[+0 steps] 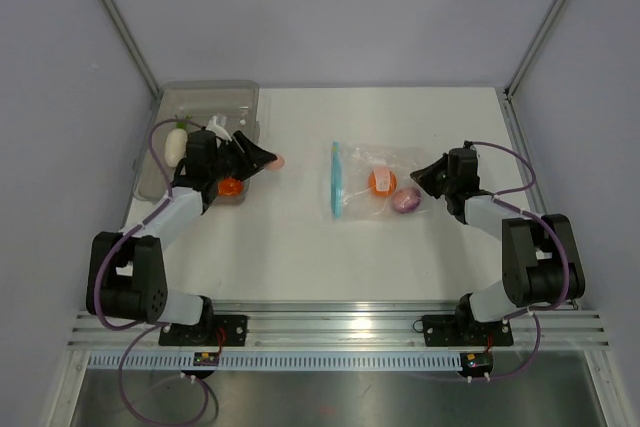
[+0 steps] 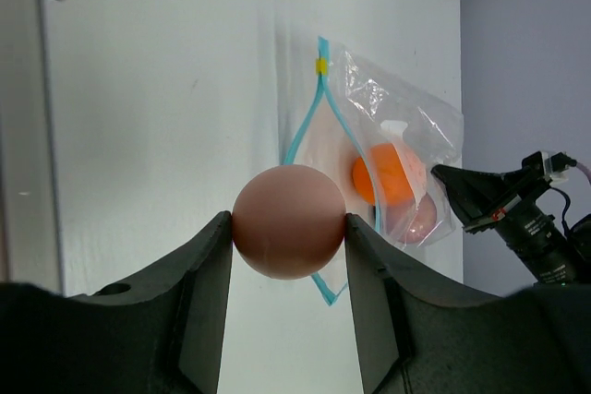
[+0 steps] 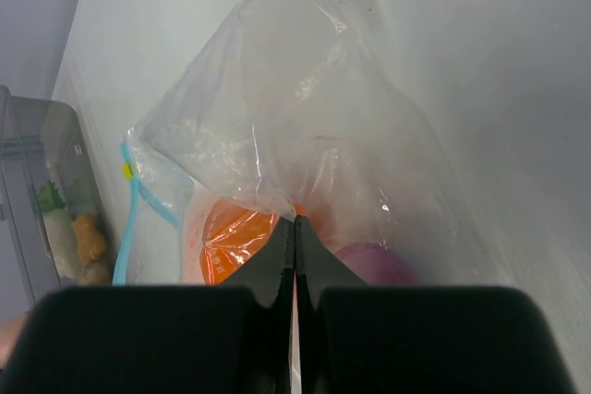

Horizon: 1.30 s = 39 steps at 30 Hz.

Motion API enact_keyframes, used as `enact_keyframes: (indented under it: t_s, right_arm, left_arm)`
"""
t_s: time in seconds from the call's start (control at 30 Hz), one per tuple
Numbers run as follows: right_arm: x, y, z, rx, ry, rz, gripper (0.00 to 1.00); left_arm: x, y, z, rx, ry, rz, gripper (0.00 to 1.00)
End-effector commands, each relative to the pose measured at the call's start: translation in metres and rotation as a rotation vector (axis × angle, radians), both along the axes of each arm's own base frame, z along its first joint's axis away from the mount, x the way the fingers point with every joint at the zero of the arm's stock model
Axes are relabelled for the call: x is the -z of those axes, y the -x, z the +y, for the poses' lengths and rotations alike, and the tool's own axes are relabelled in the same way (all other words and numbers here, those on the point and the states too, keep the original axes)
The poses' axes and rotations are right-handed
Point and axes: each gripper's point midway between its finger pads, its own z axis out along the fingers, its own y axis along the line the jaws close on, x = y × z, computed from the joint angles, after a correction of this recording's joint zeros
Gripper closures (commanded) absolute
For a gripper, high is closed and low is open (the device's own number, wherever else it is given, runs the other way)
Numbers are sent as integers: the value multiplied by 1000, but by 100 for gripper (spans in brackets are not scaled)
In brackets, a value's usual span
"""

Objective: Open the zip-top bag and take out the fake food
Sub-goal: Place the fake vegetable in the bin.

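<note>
My left gripper (image 1: pixel 268 160) is shut on a pinkish egg (image 2: pixel 288 220), which its two fingers pinch just right of the tray. The zip-top bag (image 1: pixel 372 179) lies flat at the table's middle. Its light blue zip strip (image 2: pixel 323 99) is parted and faces the left arm. Inside it show an orange piece (image 1: pixel 381 182) and a purple onion (image 1: pixel 405 200). My right gripper (image 3: pixel 295 220) is shut on the bag's clear plastic at the end away from the zip, with the orange piece (image 3: pixel 235 239) and the onion (image 3: pixel 374 262) just beyond its tips.
A smoky-grey tray (image 1: pixel 200 95) stands at the back left. In it lie a white radish (image 1: pixel 176 144) and an orange piece (image 1: pixel 230 187). An aluminium rail (image 1: pixel 340 325) runs along the near edge. Walls close in the table at the back and sides.
</note>
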Motion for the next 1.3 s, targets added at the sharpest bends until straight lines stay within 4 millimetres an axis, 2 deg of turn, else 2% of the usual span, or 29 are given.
enact_keyframes:
  t_s: [0.0,0.03,0.1,0.13,0.17,0.23,0.27,0.47,0.6,0.8,0.83,1.03,1.2,1.27]
  right_arm:
    - [-8,-8,1,-9,-18,-35,100]
    - [-9,-8,2,-12,-21,-36,100]
    - [-10,-8,2,-13,-20,-38,100]
    - [-9,-8,2,-14,-19,-36,100]
    - [-10,-8,2,-14,-19,-41,100]
    - [-9,-8,3,-16,-21,-38,100]
    - [-9,-8,3,-16,-24,-37,100]
    - [-10,-8,4,-22,-30,-39,100]
    - [-11,-8,5,-26,-31,-43,100]
    - [-12,-8,6,-31,-35,-42,100]
    - [-13,-8,6,-31,-36,-45,100]
    - [-12,-8,6,-32,-36,-43,100]
    - [-13,-8,7,-35,-40,-44,100]
    - [-12,-7,7,-35,-40,-43,100]
  left_arm:
    - [-14,-8,30,-75,50,-41,70]
    - [-14,-6,34,-81,87,-27,70]
    - [-11,-8,59,-139,136,-28,70]
    - [-19,-9,62,-135,187,-47,70]
    - [-9,-8,80,-186,212,-24,69]
    - [-12,-8,93,-218,278,-34,69]
    - [-2,-5,107,-264,296,-15,69]
    - [12,3,151,-432,361,-16,67]
    - [21,14,167,-516,384,-11,64]
    - [18,17,182,-608,317,-33,58]
    - [18,19,183,-614,311,-32,51]
    - [12,22,189,-646,270,-51,34]
    - [10,29,193,-674,227,-49,3]
    - [9,32,194,-680,213,-54,1]
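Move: The fake vegetable, a pinkish ball, is already in the left fingers. Its spot in the bin's near right part lies about 18 cm left, 4 cm ahead and 12 cm below. At that same low level, the red tomato sits some 15 cm left and 1 cm back, the ginger 17 cm left and 9 cm ahead, the yellow fruit 21 cm left and 2 cm back. From the right hand, that spot is roughly 54 cm left, 3 cm ahead, 4 cm lower. The pink ball, still pinched, is carried left some 18 cm by the left hand, in over the bin's near right part, dipping about 4 cm midway and then rising a little as the hand slows. The wrist swings counter-clockwise about 35 degrees, its left side tipping down. Near the end the half-open fingers spread wide and let go of the ball. ##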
